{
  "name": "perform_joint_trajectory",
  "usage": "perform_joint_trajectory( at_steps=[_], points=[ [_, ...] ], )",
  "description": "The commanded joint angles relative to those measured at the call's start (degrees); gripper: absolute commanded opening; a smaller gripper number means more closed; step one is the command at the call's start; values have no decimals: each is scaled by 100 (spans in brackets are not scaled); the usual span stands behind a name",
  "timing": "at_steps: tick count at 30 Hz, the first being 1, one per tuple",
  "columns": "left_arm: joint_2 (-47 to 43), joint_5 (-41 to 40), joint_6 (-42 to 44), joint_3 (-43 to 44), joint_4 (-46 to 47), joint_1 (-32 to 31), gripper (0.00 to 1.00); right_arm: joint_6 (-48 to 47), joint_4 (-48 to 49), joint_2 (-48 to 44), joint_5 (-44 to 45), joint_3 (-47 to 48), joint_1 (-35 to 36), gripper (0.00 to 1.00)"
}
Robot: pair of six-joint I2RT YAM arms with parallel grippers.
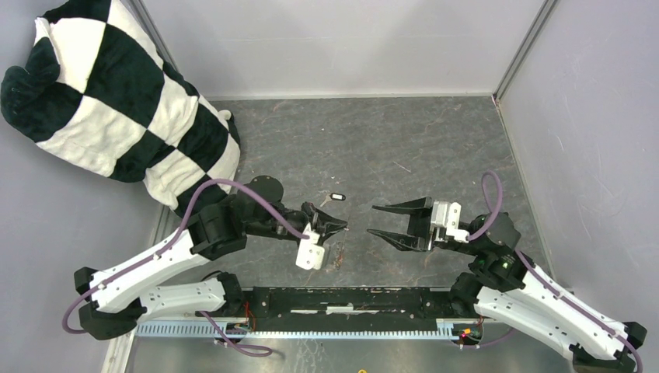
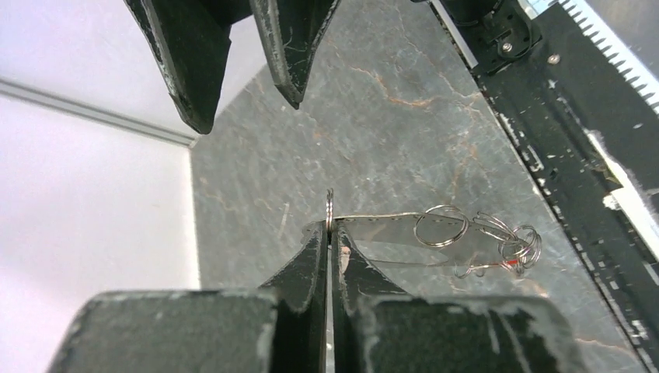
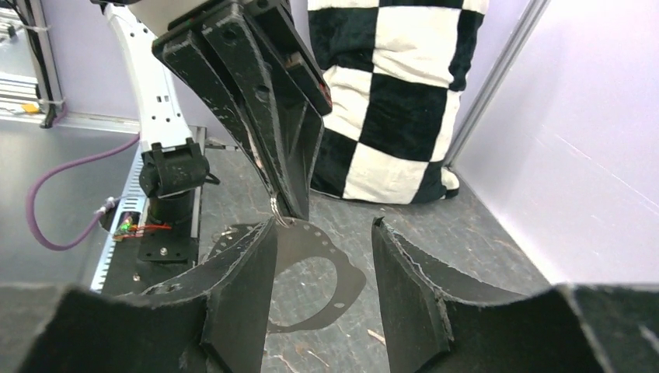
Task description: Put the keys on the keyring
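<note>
My left gripper [image 1: 332, 226] is shut on a small split ring [image 2: 329, 208] at the top of the keyring [image 3: 311, 252], a thin flat grey loop with small holes. The loop hangs from the left fingertips [image 3: 289, 203] well above the table. Further small wire rings [image 2: 440, 226] trail from it, with a red speck [image 2: 513, 265] among them. My right gripper [image 3: 325, 223] stands open facing the left one, its jaws short of the loop. One key with a black tag [image 1: 336, 196] lies on the table just behind the grippers.
A black-and-white checkered cushion [image 1: 116, 93] fills the back left corner. Pale walls close in the back and right of the grey stone-pattern table [image 1: 404, 140]. The black base rail [image 1: 342, 299] runs along the near edge.
</note>
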Motion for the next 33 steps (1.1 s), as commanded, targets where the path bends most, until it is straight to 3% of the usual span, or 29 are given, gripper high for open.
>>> perform_joint_trajectory(
  at_steps=[1, 10, 19, 33],
  points=[
    [-264, 367, 1367, -139, 341, -3, 2, -389, -247, -145, 238, 192, 9, 54],
    [-399, 567, 1387, -247, 599, -3, 2, -459, -171, -67, -44, 147, 7, 53],
    [-255, 519, -467, -125, 1449, -2, 2, -430, -132, 271, -711, 415, 9, 51],
    [132, 794, -3263, 394, 2497, 12, 2, -172, 415, -116, -412, 553, 8, 51]
  ],
)
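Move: Between the left hand's shut tips is a ring, with the metal plate hanging from it, its middle some 6 cm below and 3 cm back from that hand. The open right fingers, where the ring is being taken, lie about 6 cm to the left hand's right, 1 cm ahead and 4 cm higher. From the right hand the pinched ring is about 6 cm left, 1 cm back and 4 cm below. Raising the pinched ring about 6 cm, the left hand carries it up and some 2 cm right towards the open right fingers, easing slightly back; its fingers tip up towards level, and it rolls about its own axis, first 10 degrees one way, then some 25 back. The right hand dips a little, then rises and draws back towards the bases, ending about 3 cm higher, still half open. ##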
